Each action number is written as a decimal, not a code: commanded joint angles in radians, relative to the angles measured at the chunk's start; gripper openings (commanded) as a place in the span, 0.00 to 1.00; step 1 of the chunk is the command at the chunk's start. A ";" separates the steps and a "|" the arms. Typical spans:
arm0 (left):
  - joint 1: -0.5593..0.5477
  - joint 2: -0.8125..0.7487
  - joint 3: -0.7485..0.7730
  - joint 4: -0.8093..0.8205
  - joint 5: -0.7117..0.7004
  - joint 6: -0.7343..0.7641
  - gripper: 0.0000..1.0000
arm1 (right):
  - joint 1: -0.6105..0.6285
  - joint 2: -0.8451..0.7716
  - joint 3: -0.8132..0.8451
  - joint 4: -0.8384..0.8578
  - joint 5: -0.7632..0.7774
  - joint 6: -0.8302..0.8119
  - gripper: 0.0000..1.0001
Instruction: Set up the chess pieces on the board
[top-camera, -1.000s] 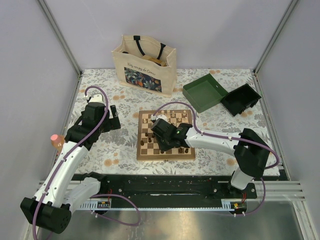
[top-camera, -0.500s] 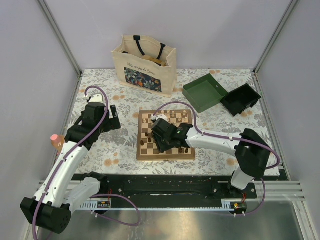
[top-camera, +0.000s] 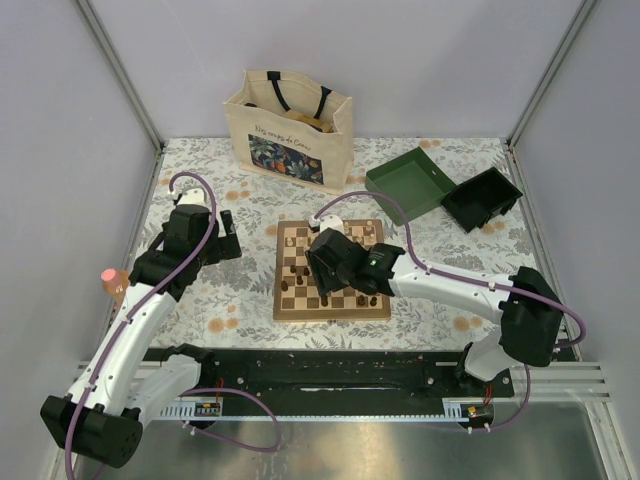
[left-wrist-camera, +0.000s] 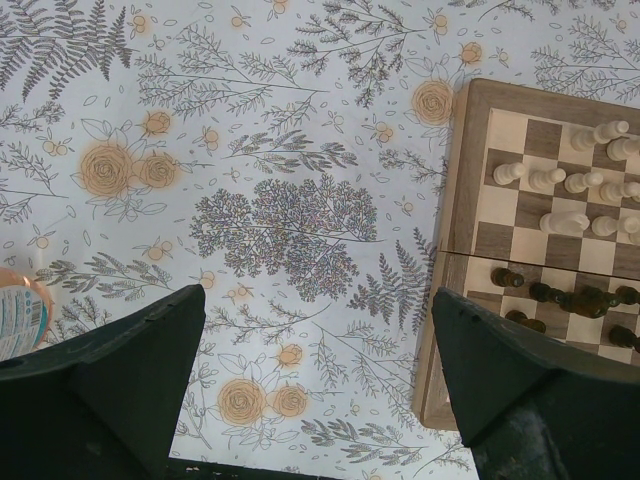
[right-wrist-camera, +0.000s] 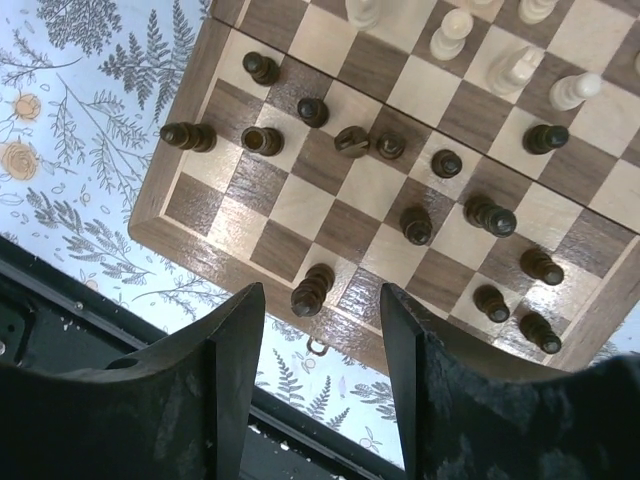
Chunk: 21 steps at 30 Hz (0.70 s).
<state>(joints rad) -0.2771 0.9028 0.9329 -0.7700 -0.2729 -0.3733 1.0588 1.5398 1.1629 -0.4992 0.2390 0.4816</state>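
The board (top-camera: 284, 311) lies mid-table, with cream chess pieces (top-camera: 352, 232) on its far rows and dark chess pieces (top-camera: 372, 300) on its near rows. My right gripper (top-camera: 322, 290) hovers over the board's near-left part, open. In the right wrist view a dark piece (right-wrist-camera: 313, 289) stands free on the nearest row of the board (right-wrist-camera: 180, 228), between the spread fingers (right-wrist-camera: 240, 340) of the right gripper (right-wrist-camera: 320, 300) and touching neither. Cream pieces (right-wrist-camera: 455, 32) stand farther off. My left gripper (top-camera: 226, 236) hangs open and empty over the cloth left of the board (left-wrist-camera: 455, 200); its view shows the left gripper (left-wrist-camera: 318, 330) and dark pieces (left-wrist-camera: 560, 295).
A printed tote bag (top-camera: 290, 125) stands at the back. A green box (top-camera: 405, 185) with a black half (top-camera: 480, 197) lies at the back right. A bottle with a pink cap (top-camera: 112, 283) stands at the left edge, its side (left-wrist-camera: 15, 315) in the left wrist view. A black rail (top-camera: 330, 370) runs along the near edge.
The right gripper has opened and let go of a dark piece on the nearest row. Its forearm and elbow swung to the right. The left arm has not moved.
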 joint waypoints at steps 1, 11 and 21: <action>0.006 -0.025 -0.006 0.017 0.005 0.007 0.99 | -0.017 -0.004 0.061 -0.015 0.100 -0.032 0.59; 0.006 -0.027 -0.008 0.017 0.008 0.007 0.99 | -0.164 0.023 0.024 -0.035 0.011 -0.023 0.59; 0.004 -0.022 -0.006 0.017 0.005 0.007 0.99 | -0.191 0.103 0.040 -0.039 -0.030 -0.012 0.55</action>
<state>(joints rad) -0.2771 0.8959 0.9264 -0.7704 -0.2729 -0.3733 0.8757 1.6192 1.1870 -0.5388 0.2211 0.4603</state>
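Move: The tall dark piece near the board's fold lies about 6 cm ahead of the right hand, 5 cm to its right and 6 cm below. The piece just set down on the near row stands 2 cm back and 1 cm left of that hand; a shorter dark piece is 4 cm ahead and 2 cm right, another 4 cm ahead and 8 cm right. From the left hand, the tall piece lies about level, 27 cm right, 13 cm below. Carry the right gripper, fingers still parted and empty, away from the piece it has just left on the near row: about 5 cm forward and nearly as far to the right, low over the dark pieces, towards the tall dark one by the fold. Turn the hand some 10 degrees clockwise on the way, then start straight down, sinking about 3 cm. ##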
